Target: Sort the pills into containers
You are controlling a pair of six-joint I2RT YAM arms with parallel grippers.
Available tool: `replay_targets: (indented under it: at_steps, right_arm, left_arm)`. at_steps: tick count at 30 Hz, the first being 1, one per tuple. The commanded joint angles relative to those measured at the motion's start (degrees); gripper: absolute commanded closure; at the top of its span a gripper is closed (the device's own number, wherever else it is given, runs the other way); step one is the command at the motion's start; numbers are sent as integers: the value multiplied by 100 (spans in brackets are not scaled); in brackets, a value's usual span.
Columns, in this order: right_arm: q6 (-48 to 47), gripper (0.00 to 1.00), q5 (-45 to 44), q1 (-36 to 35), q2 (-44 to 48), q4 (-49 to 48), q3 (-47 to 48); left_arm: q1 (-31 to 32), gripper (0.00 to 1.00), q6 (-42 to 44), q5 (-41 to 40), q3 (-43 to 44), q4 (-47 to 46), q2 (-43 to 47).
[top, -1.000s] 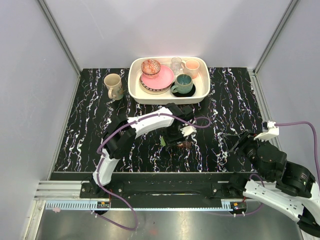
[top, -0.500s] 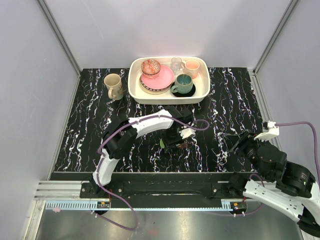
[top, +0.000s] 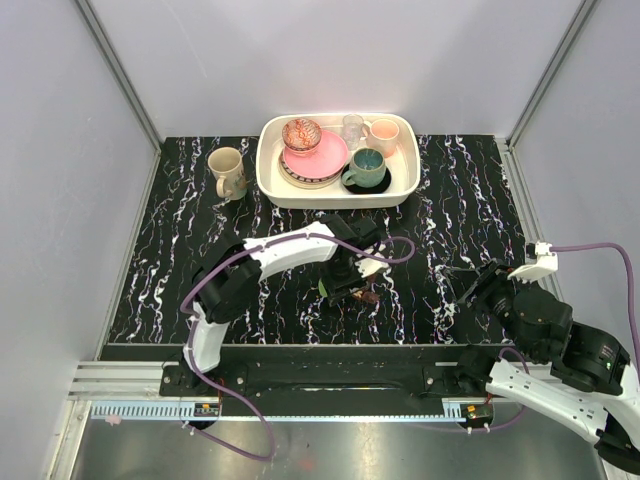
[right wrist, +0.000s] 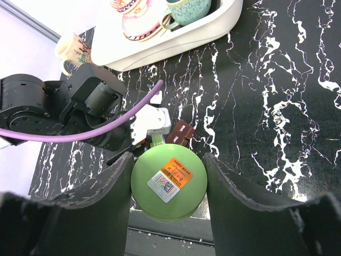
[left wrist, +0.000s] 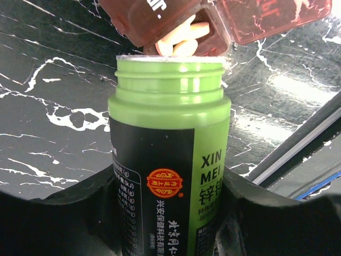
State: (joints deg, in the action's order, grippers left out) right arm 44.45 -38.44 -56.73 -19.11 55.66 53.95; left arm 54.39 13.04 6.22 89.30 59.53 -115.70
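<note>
A green pill bottle (left wrist: 169, 160) with a black label is gripped in my left gripper (left wrist: 170, 200), its open mouth right at the containers (left wrist: 154, 21), a small dark-brown case. One compartment is open and holds pale oblong pills (left wrist: 184, 38); its reddish lid (left wrist: 272, 18) is flipped back. From above, the left gripper (top: 343, 280) and bottle (top: 325, 286) sit next to the case (top: 366, 295) at the table's middle front. My right gripper (right wrist: 169, 178) is shut on the bottle's round green cap (right wrist: 169, 181), at the front right (top: 458, 292).
A white tray (top: 268, 180) of crockery stands at the back centre, with a beige mug (top: 227, 172) to its left. The left arm (top: 290, 248) reaches across the middle of the black marbled table. Grey walls close in the sides and the back.
The left arm's elbow has swung a little left and lower, while the bottle stays at the case. The right arm has not moved.
</note>
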Motion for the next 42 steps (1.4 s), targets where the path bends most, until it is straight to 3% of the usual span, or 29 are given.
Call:
replay_targets:
  at_steps: [1,8,14,17,21,26,27,33,37,40,42]
  right_arm:
    - [161,100,-129,-14,-110,-73,27]
    - [161,100,-112,-14,-57,-73,19]
    - [91,100,-199,-22,-66,-64,10]
    - [47,100,-208,-14,-92,-73,-8]
    - [-50,100,-226,-22,-66,-108,-60]
    - [-190,100,-208,-22,4,-204,-104]
    - [-269,100,-173,-14,4,-213,-96]
    - [-454,100,-6,-14,-57,-319,-52]
    - [-498,100,20,-14,-84,-433,-43]
    - [-525,100,-6,-14,-119,-503,-8]
    - [-568,100,3,-14,-180,-573,10]
  left_arm:
    - [28,100,-82,117,-61,-240,460]
    - [1,100,-214,309,-377,-749,917]
    - [1,100,-372,477,-887,-2013,2006]
    - [-7,100,-503,389,-1282,-2962,2700]
    - [1,100,-776,-216,-2090,-4996,3640]
    - [10,100,-1109,-1596,-2863,-7065,4757]
    - [10,100,-1145,-1745,-2996,-7896,4924]
    - [19,100,-1243,-2643,-3165,-9940,5786]
    - [19,100,-1189,-2574,-2865,-10022,5865]
    - [-33,100,-1680,-2294,-2918,-10198,6024]
    - [-191,100,-1831,-1829,-2691,-9507,5911]
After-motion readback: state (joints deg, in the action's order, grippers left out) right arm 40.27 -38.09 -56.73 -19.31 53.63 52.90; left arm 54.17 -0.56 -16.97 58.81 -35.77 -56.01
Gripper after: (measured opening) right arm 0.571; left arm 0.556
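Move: The left hand holds the green bottle mouth down, its mouth close over the open pill box, whose middle lies about 6 cm to the hand's right, 1 cm ahead and 7 cm below. The dish tray is some 27 cm ahead, straight out; the beige mug stands about 24 cm ahead and 23 cm left, both a few centimetres lower than the hand. From the right hand, which holds the cap, the pill box is about 6 cm ahead, 18 cm left and 30 cm down. Keeping its grip on the green bottle, the left hand eases up off the pill box, then speeds into a long lift of nearly 50 cm, swaying a few centimetres right and forward before curving back to finish about 6 cm left of where it began. The wrist swings over by some 130 degrees on the way, so that the fingers go from pointing straight down to pointing up, forward and to the right, and the bottle's mouth is carried from facing down to facing up. ##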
